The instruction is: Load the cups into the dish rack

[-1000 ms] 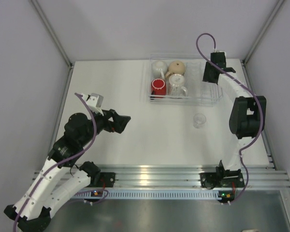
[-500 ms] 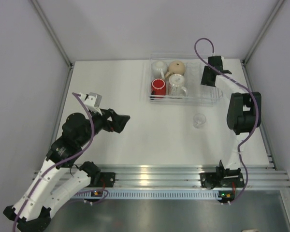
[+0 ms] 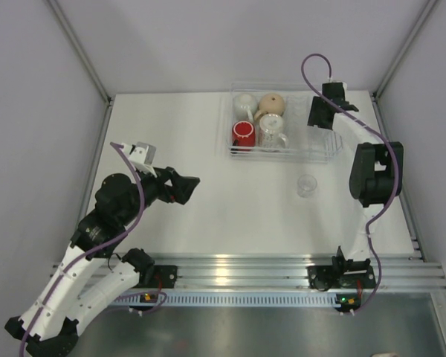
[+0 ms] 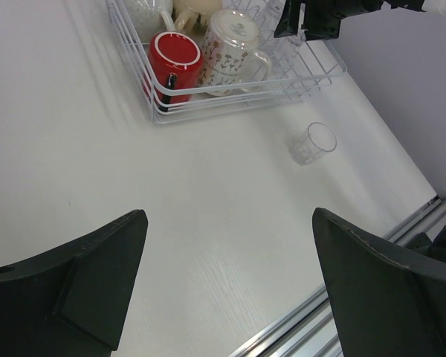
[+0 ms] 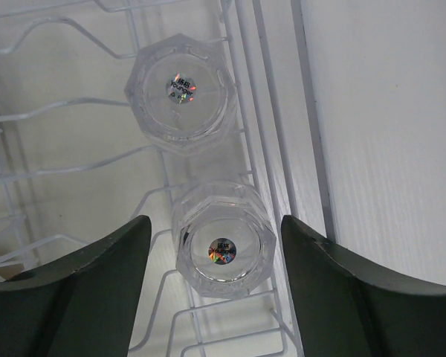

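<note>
The dish rack (image 3: 317,155) stands at the back of the table and holds a white mug (image 3: 244,102), a tan mug (image 3: 271,103), a red mug (image 3: 243,134) and a patterned white mug (image 3: 271,132). My right gripper (image 5: 215,253) hangs open over the rack's right end. Its fingers stand apart on either side of an upturned clear glass (image 5: 223,238), with a gap on each side. A second upturned glass (image 5: 182,93) sits just beyond it. One more small clear glass (image 3: 306,185) stands on the table in front of the rack. My left gripper (image 3: 186,186) is wide open and empty, far left of the rack.
The white table ends in grey walls at the left, back and right. A metal rail (image 3: 245,269) runs along the near edge by the arm bases. In the left wrist view the red mug (image 4: 175,63) and the loose glass (image 4: 314,143) lie ahead.
My right gripper's jaws have widened and let go of the clear glass in the rack, and the wrist has moved slightly down. The left arm has barely moved.
</note>
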`<state>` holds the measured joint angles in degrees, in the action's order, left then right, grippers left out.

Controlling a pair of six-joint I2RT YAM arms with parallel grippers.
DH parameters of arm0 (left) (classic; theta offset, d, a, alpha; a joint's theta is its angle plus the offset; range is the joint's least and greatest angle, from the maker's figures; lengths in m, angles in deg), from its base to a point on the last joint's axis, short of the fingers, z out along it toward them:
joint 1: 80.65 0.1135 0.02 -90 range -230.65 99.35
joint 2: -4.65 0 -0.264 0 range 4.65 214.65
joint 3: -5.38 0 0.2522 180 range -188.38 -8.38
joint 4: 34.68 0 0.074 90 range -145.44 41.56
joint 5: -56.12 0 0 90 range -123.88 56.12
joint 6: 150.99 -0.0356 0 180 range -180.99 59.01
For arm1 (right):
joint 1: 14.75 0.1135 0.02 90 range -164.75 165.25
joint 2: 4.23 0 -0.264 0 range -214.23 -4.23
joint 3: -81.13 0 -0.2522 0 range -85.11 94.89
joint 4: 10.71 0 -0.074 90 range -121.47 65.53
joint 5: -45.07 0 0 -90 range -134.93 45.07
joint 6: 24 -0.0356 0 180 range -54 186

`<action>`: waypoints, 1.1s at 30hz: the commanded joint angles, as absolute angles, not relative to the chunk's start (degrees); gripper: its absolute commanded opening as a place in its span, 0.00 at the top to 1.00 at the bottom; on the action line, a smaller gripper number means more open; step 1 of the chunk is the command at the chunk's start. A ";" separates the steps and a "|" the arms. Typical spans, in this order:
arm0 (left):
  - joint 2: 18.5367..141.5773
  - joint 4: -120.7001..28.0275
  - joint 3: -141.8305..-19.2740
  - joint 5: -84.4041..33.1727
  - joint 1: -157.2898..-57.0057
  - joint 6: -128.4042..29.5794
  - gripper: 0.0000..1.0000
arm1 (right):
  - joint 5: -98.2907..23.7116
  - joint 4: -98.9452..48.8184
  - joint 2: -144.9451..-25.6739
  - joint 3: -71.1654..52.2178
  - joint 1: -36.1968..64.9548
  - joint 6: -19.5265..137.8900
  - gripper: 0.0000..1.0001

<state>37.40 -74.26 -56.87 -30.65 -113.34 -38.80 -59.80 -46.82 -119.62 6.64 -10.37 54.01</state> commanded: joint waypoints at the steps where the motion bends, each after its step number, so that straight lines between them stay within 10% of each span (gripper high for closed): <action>1: 37.00 -74.19 -58.83 -32.29 -113.43 -37.62 0.02 | -59.96 -46.18 -117.70 9.55 -11.06 54.92 0.29; 20: 53.58 -74.19 -62.52 -18.41 -113.96 -35.94 0.21 | -46.72 -51.19 -85.64 -3.18 -10.71 51.76 0.29; 33: 86.26 -73.75 -82.02 -37.65 -135.48 -35.68 0.26 | -39.82 -43.36 -49.59 -28.68 -9.91 44.73 0.28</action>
<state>80.22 -75.47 -76.11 -31.99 -132.18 -35.43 -40.48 -47.73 -51.17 -28.47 -10.04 47.01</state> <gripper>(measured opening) 0.743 0.722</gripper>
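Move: The last glass stands on the table some 33 cm to the right of my left hand, about 8 cm farther out and 24 cm below. On that hand's way, the red mug in the rack is about 25 cm ahead, 14 cm right and 22 cm below. My right hand is already open over the glass just racked, its middle about 1 cm back and 3 cm below; the other racked glass is some 7 cm beyond that. From this hand the last glass lies about 21 cm back, 5 cm left and 4 cm lower. I lift my right hand clear of the racked glass, first mostly up, then back over the rack's front, about 20 cm each way, fingers staying open and tilting up some 30 degrees. Meanwhile my left hand starts off towards the last glass, sinking first and then sweeping right, about 16 cm over and 8 cm down, its fingers tipping downward and narrowing from wide open to about three quarters. ##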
